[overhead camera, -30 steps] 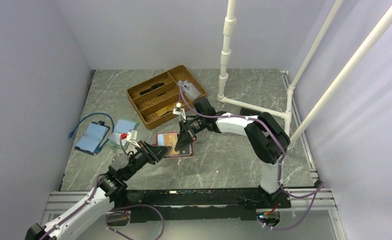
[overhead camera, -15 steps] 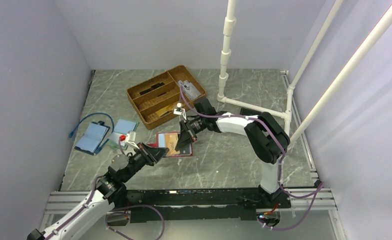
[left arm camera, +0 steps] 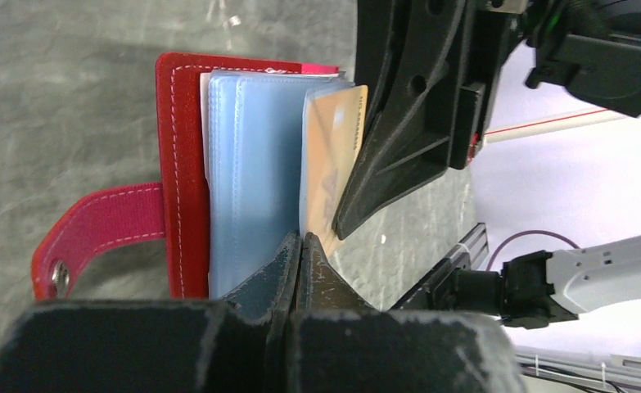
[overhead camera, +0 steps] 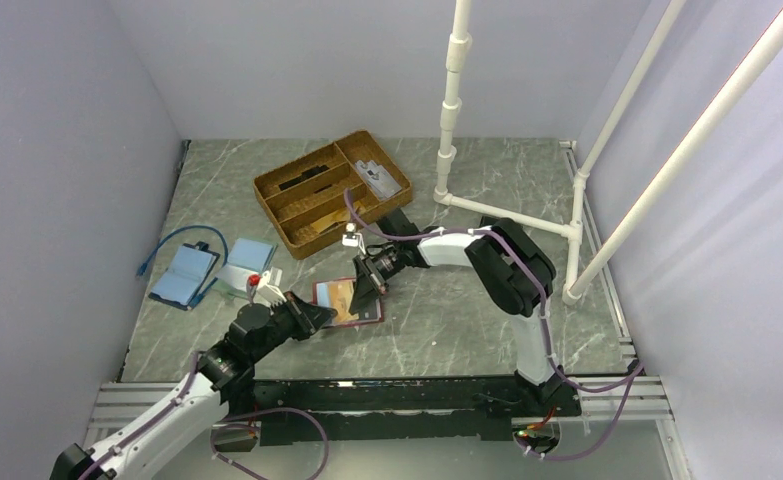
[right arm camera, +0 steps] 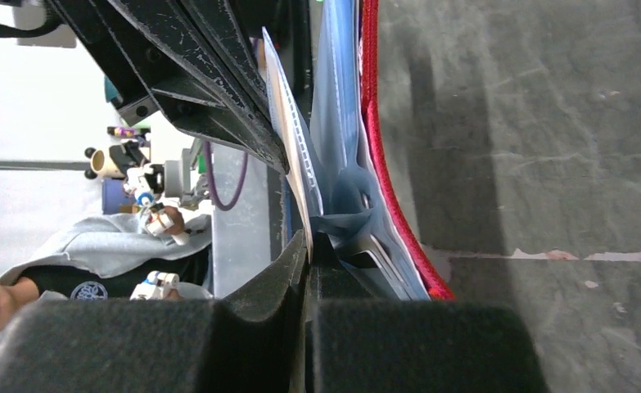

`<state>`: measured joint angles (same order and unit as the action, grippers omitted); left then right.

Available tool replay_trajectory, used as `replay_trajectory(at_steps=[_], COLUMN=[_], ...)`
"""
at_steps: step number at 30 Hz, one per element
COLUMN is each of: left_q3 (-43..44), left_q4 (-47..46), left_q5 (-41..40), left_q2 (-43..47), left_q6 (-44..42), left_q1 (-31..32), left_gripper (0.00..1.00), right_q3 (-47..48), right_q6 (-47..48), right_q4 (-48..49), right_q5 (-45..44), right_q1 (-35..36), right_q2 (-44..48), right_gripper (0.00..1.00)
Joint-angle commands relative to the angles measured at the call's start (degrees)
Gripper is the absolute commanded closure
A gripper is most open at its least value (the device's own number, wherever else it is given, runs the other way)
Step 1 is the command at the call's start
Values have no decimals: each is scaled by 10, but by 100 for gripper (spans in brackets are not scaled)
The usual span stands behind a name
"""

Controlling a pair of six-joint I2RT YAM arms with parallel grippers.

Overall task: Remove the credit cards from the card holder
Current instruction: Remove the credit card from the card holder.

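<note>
The red card holder (overhead camera: 368,313) is held open above the table between both arms, its snap tab (left arm camera: 96,237) off to one side. Pale blue clear pockets (left arm camera: 251,164) fill its inside. A gold-tan credit card (left arm camera: 333,147) sticks up from a pocket. My left gripper (left arm camera: 300,239) is shut on that card's near edge. My right gripper (right arm camera: 307,241) is shut on a thin clear pocket leaf (right arm camera: 288,123) of the card holder (right arm camera: 382,164). From above, the left gripper (overhead camera: 319,318) and right gripper (overhead camera: 360,295) meet over the holder. Other cards are hidden.
A wicker tray (overhead camera: 317,195) with compartments stands behind the holder. A light-blue booklet case (overhead camera: 185,275) and a blue cable (overhead camera: 172,240) lie at the left. A white pipe frame (overhead camera: 447,150) rises at the back right. Grey walls close three sides.
My left gripper has shut on the gold-tan card. The right gripper and the holder have moved down toward the table.
</note>
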<state>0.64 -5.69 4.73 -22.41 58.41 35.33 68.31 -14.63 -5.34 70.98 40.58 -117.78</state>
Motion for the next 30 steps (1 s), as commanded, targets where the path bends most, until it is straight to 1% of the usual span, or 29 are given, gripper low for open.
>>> replay_trajectory(at_steps=[1, 5, 8, 14, 16, 17, 19, 21, 22, 26, 30], left_q3=[-6, -6, -6, -6, -6, -6, -6, -6, -6, -6, -1], left_q4=[13, 11, 4, -1, -18, -34, -63, -80, -88, -101, -73], left_q5=[-32, -33, -29, -5, 14, 26, 48, 61, 65, 82, 87], left_q2=[-33, -79, -96, -98, -94, -93, -92, -94, -96, -103, -95], left_q6=[4, 7, 4, -13, -21, -26, -30, -30, -32, -41, -58], left_q1=[-18, -27, -38, -58, -62, -63, -66, -67, -68, -75, -82], left_gripper=[100, 100, 100, 100, 100, 98, 75, 57, 52, 43, 39], right_q3=[16, 20, 18, 13, 14, 15, 16, 19, 20, 37, 55], right_q6=[55, 54, 49, 49, 51, 53, 62, 79, 91, 175, 240], right_q4=[-75, -85, -84, -83, -84, -82, -84, -91, -98, -155, -208], right_q5=[-76, -84, -79, -64, -56, -45, -26, -7, 1, 10, 21], right_q1=[-16, -17, -21, -34, -35, -35, -35, -34, -34, -30, -30], right_q2=[-23, -38, -44, -50, -50, -48, -45, -38, -32, -15, -8], right_gripper=[100, 100, 100, 100, 100, 100, 100, 100, 100, 100, 100])
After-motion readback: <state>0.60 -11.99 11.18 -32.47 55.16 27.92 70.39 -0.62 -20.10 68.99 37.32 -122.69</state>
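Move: Both hands are already shut on the orange card's clear sleeve, with the red card holder hanging under it. From the left hand the card's middle lies about 3 cm ahead and 1 cm right; from the right hand, some 2 cm ahead and 3 cm left. The holder's middle is about 3 cm ahead and 2 cm right of the left hand, 2 cm lower. The wooden tray stands roughly 25 cm straight ahead of the left hand, 7 cm lower. Down towards the table by about 5 cm go both hands together, still pinching the sleeve; the left swings a little left, the right a little right and forward, tilting some 10 degrees. Then the left fingers open wide, let go of the sleeve and lift about 3 cm clear, while the right keeps its grip and settles slightly back. ##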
